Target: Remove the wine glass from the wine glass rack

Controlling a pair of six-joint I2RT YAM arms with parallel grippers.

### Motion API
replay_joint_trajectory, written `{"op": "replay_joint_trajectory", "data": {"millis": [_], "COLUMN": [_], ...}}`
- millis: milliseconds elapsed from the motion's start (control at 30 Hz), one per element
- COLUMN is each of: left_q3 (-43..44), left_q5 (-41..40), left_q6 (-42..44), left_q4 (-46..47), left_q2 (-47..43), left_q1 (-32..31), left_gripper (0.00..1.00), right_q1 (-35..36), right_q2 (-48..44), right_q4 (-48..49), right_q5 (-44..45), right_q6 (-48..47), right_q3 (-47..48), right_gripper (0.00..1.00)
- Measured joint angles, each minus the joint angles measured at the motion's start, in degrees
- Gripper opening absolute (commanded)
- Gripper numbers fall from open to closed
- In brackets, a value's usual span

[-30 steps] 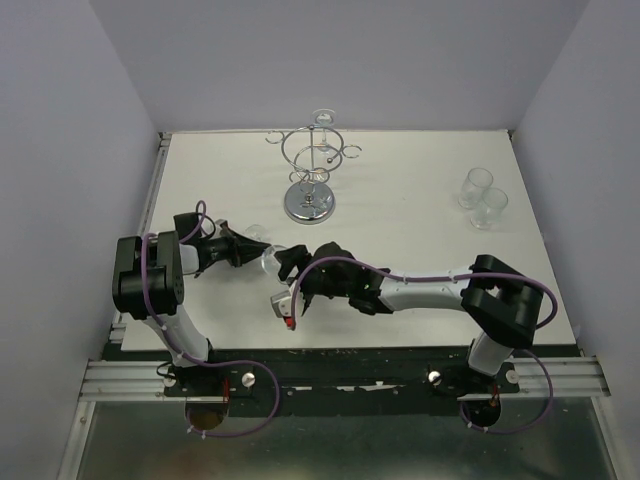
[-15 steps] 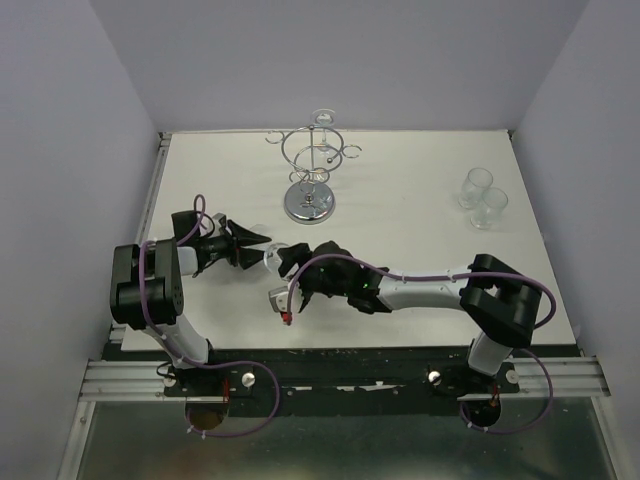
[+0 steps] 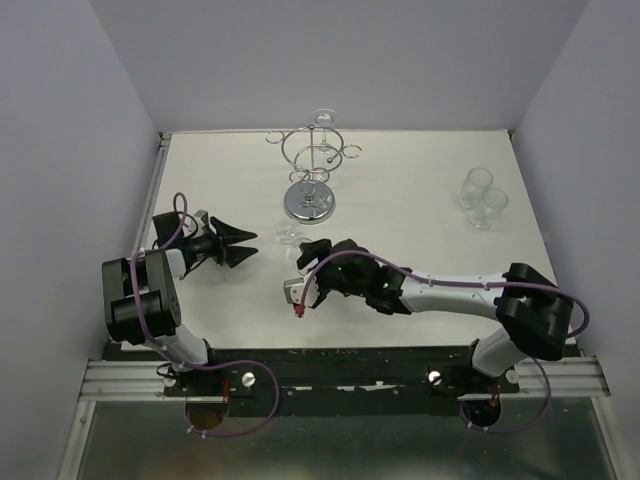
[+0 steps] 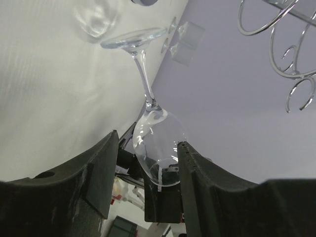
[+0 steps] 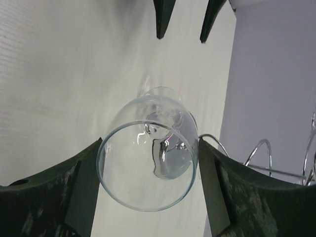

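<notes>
The clear wine glass [image 3: 290, 237] lies sideways above the table, off the chrome wine glass rack [image 3: 312, 170]. My right gripper [image 3: 306, 252] is shut on its bowl: in the right wrist view the wine glass [image 5: 148, 163] fills the gap of the right gripper [image 5: 149, 148], rim toward the camera, both pads against it. My left gripper [image 3: 254, 244] is open, a short way left of the foot and apart from it. In the left wrist view the wine glass [image 4: 158, 138] shows beyond the left gripper [image 4: 147, 143], stem and foot pointing away.
Two more clear glasses [image 3: 480, 197] stand at the back right of the white table [image 3: 420, 230]. The rack's loops [image 4: 281, 44] show at the top right of the left wrist view. Grey walls enclose the table on three sides.
My left gripper has opened, let go of the glass and drawn back to the left. My right gripper has kept the bowl and shifted a little right and away.
</notes>
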Motion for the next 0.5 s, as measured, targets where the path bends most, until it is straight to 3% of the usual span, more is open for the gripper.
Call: {"op": "replay_joint_trajectory", "data": {"millis": [233,500], "left_q3": [-0.15,-0.15], "left_q5": [-0.09,-0.46], "left_q6": [0.70,1.36], "left_q4": [-0.63,-0.98], "left_q2": [-0.50,-0.50], "left_q1": [5.44,6.60], "left_gripper": [0.59,0.57], "right_q1": [-0.90,-6.34], "right_q2": [-9.07,-13.40], "right_q4": [-9.81,-25.07], "right_q5": [2.56,2.47], "right_q6": [5.27,17.68], "right_q3": [-1.44,3.17], "right_gripper": [0.66,0.65]}}
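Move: My right hand already holds the wine glass by its bowl. The nearer of the two glasses taken off earlier stands about 43 cm to this hand's right and 16 cm ahead, some 6 cm lower; the farther glass stands 20 cm ahead and 40 cm to the right. The rack's base lies 19 cm straight ahead and about 13 cm below. From my left hand, the nearer glass is roughly 55 cm right and 10 cm ahead. Keeping my right fingers around the bowl, I carry the wine glass about 8 cm to the right, towards the two standing glasses, rising some 2 cm as I go. The wrist turns about 25 degrees, swinging clockwise so the fingers come round forward and point more steeply down. My left hand, already free and open, backs about 4 cm to the left and eases to a stop. ##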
